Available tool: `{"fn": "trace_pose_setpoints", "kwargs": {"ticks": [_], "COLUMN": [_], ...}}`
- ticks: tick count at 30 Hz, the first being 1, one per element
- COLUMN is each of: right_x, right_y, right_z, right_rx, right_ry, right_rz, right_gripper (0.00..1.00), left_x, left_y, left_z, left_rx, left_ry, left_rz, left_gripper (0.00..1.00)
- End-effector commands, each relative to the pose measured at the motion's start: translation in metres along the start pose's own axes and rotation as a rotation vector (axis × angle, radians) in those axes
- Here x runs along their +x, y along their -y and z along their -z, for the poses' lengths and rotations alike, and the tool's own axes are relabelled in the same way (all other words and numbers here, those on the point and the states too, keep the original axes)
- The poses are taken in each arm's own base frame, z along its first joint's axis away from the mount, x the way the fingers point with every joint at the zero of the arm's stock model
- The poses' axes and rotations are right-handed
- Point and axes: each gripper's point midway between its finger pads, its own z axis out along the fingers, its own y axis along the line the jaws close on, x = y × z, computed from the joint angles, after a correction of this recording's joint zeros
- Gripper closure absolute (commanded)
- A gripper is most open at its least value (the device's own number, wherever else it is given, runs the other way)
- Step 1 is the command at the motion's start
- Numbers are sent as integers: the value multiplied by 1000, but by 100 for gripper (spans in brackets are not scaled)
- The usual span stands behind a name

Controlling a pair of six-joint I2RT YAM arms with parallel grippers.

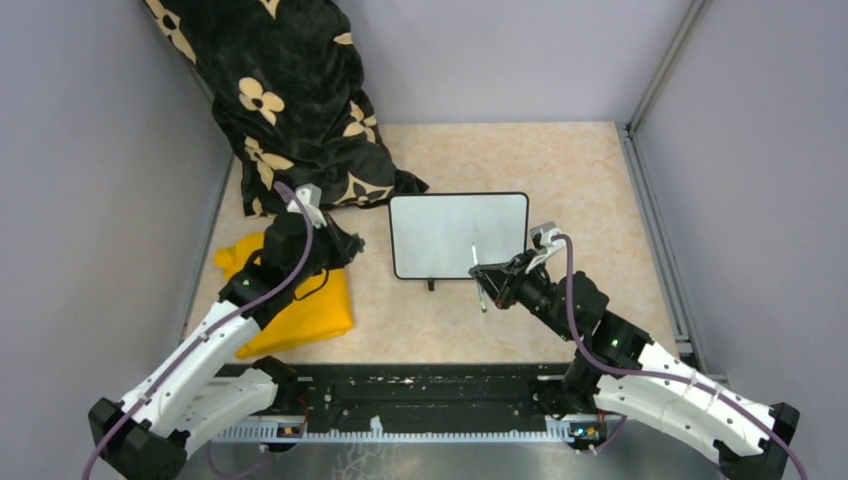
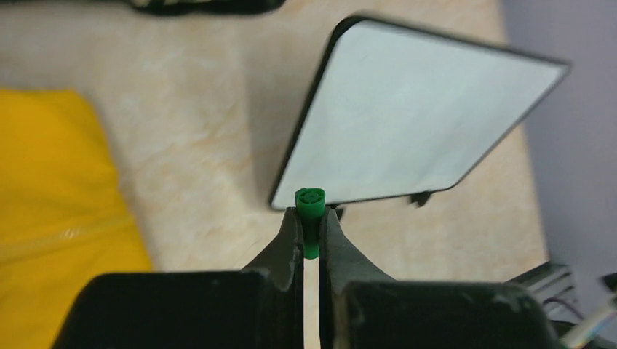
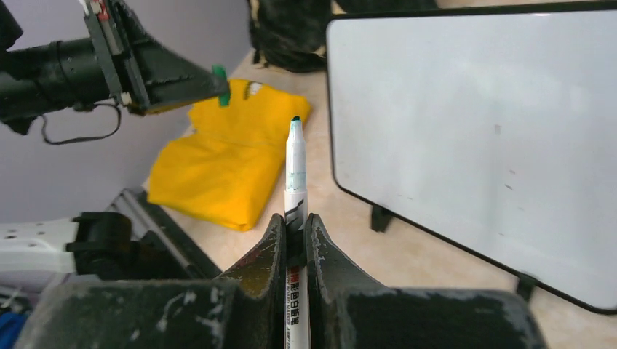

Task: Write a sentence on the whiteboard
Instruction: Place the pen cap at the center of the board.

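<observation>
The whiteboard stands on its small black feet mid-table, tilted back, and its face is blank; no sentence shows on it. My right gripper is shut on a white marker, uncapped, with its dark green tip pointing up in front of the board's bottom edge. In the top view the marker crosses the board's bottom edge. My left gripper is shut on the marker's green cap, just left of the whiteboard. The right wrist view shows the cap in the left gripper's tips.
A yellow folded cloth lies under the left arm, left of the board. A black cloth with cream flowers is heaped at the back left. Grey walls close in three sides, and a black rail runs along the near edge.
</observation>
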Motion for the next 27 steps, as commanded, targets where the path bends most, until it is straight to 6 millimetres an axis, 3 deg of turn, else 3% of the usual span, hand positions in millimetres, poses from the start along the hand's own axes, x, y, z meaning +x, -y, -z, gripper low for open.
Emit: {"fn": "trace_pose_setpoints", "kwargs": {"ticks": [1, 13, 25, 27], "right_x": [-9, 0, -7, -8], "right_y": [31, 37, 33, 33], "right_z": [12, 14, 11, 9], "right_rx": [178, 195, 177, 173], "right_ry": [4, -5, 5, 5], "right_rz": [69, 61, 106, 112], "right_gripper": [100, 100, 100, 100], "left_x": [72, 150, 168, 171], "left_y": [-69, -116, -128, -129], "left_z": [-2, -47, -69, -70], "left_rx": [-262, -487, -527, -526], "left_ry": [-235, -541, -583, -591], "left_rz": [-34, 4, -4, -4], "left_gripper": [100, 100, 100, 94]}}
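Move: The left gripper, holding the green cap, goes to a bare table spot almost straight below it, about 25 cm down, 1 cm back and 1 cm left. From this hand, the board's middle lies some 10 cm ahead, 20 cm right and 20 cm lower; the yellow cloth's middle is about 2 cm back, 20 cm left and 24 cm down. From the right hand, the spot is roughly 6 cm ahead, 22 cm left and 25 cm down. Lower the left gripper about 23 cm, fast at first and then slowing, towards the bare table between the yellow cloth and the board, tilting the fingers some 45 degrees until they point steeply down; keep the cap pinched. Draw the right gripper a little down and to its right, then hold it still with the uncapped pen still gripped. ##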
